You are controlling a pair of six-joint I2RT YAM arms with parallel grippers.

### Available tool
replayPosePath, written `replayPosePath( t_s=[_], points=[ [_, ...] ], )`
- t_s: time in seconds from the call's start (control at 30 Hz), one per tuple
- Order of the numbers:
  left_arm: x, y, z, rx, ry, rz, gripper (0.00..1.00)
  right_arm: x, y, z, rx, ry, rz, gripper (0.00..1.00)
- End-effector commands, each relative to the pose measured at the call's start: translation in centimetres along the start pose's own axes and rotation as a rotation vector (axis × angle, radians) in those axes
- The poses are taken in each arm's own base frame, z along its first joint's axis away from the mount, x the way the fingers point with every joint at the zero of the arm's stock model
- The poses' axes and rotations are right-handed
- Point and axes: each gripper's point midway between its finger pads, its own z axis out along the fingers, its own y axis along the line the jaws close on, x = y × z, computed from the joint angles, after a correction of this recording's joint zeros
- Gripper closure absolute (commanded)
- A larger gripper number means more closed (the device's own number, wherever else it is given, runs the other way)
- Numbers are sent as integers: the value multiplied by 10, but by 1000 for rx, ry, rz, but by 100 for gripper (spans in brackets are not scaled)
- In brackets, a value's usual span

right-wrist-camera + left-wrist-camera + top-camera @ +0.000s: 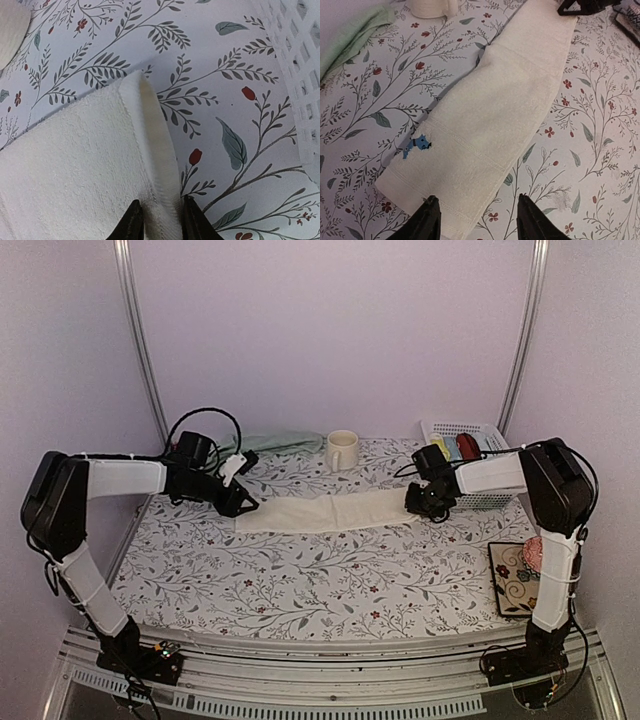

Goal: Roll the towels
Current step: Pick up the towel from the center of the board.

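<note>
The cream towel [325, 511] lies flat as a long strip across the floral tablecloth, its blue mark [417, 145] near the left end. My left gripper [240, 502] hovers open over that end: in the left wrist view [479, 220] one finger is above the towel's corner [505, 100] and the other above bare cloth. My right gripper [420, 502] is at the strip's right end. In the right wrist view [161, 220] it is closing on the hem of the cream towel [75, 165], which stands up as a raised fold. The sage green towel [275, 443] lies bunched at the back left [350, 35].
A cream mug [341, 450] stands behind the strip's middle. A white lattice basket [465, 440] holding coloured items sits at the back right, close beside the right gripper [300, 75]. A patterned dark square [513, 575] lies at the table's right edge.
</note>
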Motion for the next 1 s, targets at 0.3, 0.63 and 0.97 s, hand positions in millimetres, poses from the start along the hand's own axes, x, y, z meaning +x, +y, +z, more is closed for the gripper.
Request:
replayPosePath(
  t_s=[0.3, 0.63, 0.97],
  points=[
    [-10, -7, -11, -12, -40, 28, 47, -13, -9, -22, 47, -68, 38, 98],
    [-3, 4, -20, -61, -9, 17, 38, -66, 18, -93, 15, -225, -42, 98],
    [18, 32, -41, -111, -5, -63, 3, -31, 157, -90, -222, -180, -316, 98]
  ],
)
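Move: The towel's right end lies between the right hand's open fingers, level with them and about 1 cm lower. From that hand, the mug stands about 15 cm left and 14 cm ahead, and the basket's middle about 12 cm right and 12 cm ahead. From the left hand, the towel's right end lies some 34 cm right, 5 cm ahead and 9 cm lower. Right hand pinches the towel's right end, lifts about 13 cm, veering left; left hand opens wide, drifting left. ##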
